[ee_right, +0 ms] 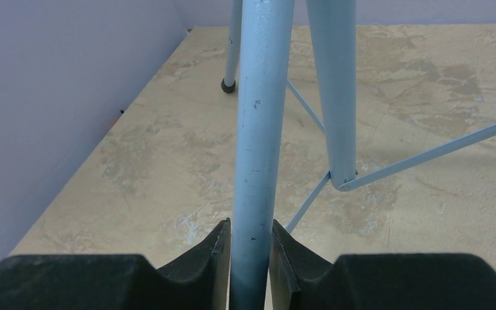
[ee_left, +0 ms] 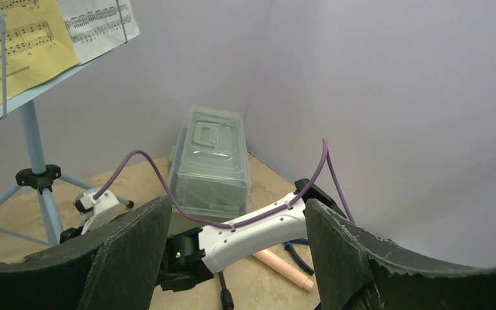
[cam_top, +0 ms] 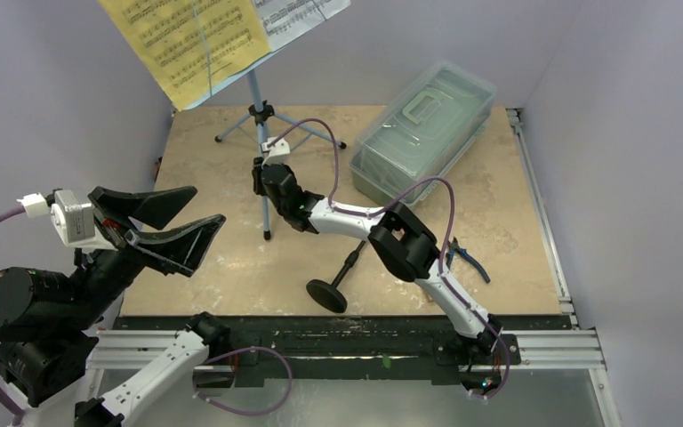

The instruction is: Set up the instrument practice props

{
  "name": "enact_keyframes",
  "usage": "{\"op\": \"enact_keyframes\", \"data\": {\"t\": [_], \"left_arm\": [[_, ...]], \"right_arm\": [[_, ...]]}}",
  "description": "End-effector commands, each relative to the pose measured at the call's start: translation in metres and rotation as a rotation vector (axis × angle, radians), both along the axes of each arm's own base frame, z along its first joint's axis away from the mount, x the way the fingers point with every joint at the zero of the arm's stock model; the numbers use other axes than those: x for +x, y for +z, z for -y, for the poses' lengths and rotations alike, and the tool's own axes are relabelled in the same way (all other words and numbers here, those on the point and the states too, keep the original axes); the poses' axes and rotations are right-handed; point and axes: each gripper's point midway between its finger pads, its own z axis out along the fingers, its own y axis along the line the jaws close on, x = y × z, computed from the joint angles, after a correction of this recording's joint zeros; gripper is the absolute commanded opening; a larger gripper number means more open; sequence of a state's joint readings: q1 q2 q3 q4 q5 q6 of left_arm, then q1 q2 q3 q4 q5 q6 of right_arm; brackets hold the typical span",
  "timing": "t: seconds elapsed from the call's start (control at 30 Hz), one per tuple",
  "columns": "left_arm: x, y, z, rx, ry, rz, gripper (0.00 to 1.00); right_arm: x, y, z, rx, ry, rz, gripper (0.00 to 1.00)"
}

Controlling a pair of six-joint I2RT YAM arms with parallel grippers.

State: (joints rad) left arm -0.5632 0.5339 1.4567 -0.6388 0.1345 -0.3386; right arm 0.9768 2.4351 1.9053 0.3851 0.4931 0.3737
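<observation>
The light blue tripod music stand [cam_top: 262, 111] stands at the back left with yellow [cam_top: 191, 40] and white music sheets [cam_top: 298, 13] on its desk. My right gripper [cam_top: 260, 178] is opening around one of its lower tubes [ee_right: 255, 129], low near the table. The short black mic stand [cam_top: 326, 294] lies on its side near the front edge. The peach-pink toy microphone [ee_left: 284, 268] lies on the table behind my right arm; it is hidden in the top view. My left gripper [cam_top: 204, 206] is open and empty, raised at the front left.
A clear lidded plastic box [cam_top: 422, 129] sits at the back right. Blue-handled pliers [cam_top: 471, 262] lie by the right arm's elbow. Grey walls close in the left, back and right sides. The right arm stretches across the table's middle.
</observation>
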Motion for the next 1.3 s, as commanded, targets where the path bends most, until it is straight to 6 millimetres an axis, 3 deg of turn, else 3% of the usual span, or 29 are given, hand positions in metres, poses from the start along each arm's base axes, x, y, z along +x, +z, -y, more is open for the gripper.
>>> {"op": "enact_keyframes", "data": {"t": [0.0, 0.13, 0.27, 0.4, 0.57, 0.7, 0.8, 0.93, 1.0, 1.17, 1.27], "left_arm": [[0.005, 0.007, 0.01, -0.031, -0.033, 0.002, 0.75], [0.008, 0.007, 0.013, -0.042, -0.044, -0.005, 0.74], [0.013, 0.003, 0.014, -0.056, -0.032, -0.031, 0.74], [0.02, 0.0, 0.009, -0.072, 0.009, -0.059, 0.74], [0.03, -0.006, 0.011, -0.106, 0.028, -0.082, 0.75], [0.04, -0.014, 0.016, -0.131, 0.033, -0.102, 0.75], [0.048, -0.023, 0.018, -0.15, 0.047, -0.124, 0.76], [0.059, -0.039, 0.022, -0.155, 0.063, -0.158, 0.77], [0.066, -0.051, 0.024, -0.153, 0.074, -0.182, 0.77], [0.082, -0.077, 0.032, -0.168, 0.088, -0.234, 0.77], [0.09, -0.085, 0.041, -0.189, 0.071, -0.272, 0.77]], "right_arm": [[0.027, -0.058, 0.042, -0.155, -0.079, -0.126, 0.3], [0.034, -0.064, 0.049, -0.15, -0.075, -0.163, 0.34], [0.035, -0.062, 0.049, -0.181, -0.037, -0.157, 0.54], [0.03, -0.025, 0.051, -0.193, -0.003, -0.122, 0.73], [0.01, 0.048, 0.054, -0.15, 0.077, -0.071, 0.93], [-0.017, 0.073, 0.067, -0.184, 0.144, -0.109, 0.99], [-0.047, 0.078, 0.09, -0.199, 0.179, -0.137, 0.99], [-0.094, 0.089, 0.14, -0.171, 0.173, -0.181, 0.99], [-0.12, 0.08, 0.17, -0.115, 0.138, -0.243, 0.99], [-0.151, 0.035, 0.246, 0.02, -0.14, -0.402, 0.99], [-0.166, 0.01, 0.265, 0.144, -0.244, -0.512, 0.99]]}}
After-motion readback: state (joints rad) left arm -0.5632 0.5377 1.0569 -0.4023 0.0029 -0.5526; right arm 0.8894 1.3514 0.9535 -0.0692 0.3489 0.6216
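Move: Your right fingers stand around the music stand's front leg; the mic stand's middle lies about 21 cm to the right and 18 cm back, 14 cm lower. From it the pink microphone lies some 20 cm to the right, level with it, and the green box about 34 cm farther out and 23 cm right. From the left gripper the mic stand is roughly 26 cm right, 16 cm ahead and 51 cm below. Open the right gripper wide to free the music stand's leg, easing forward and down a few centimetres, then lift over some 13 cm and swing right and back towards the mic stand, sinking again at the end with the fingers tipping down. Bring the left gripper, staying open, about 9 cm down and 8 cm forward, drifting right and tipping down some 15 degrees, towards the mic stand. ##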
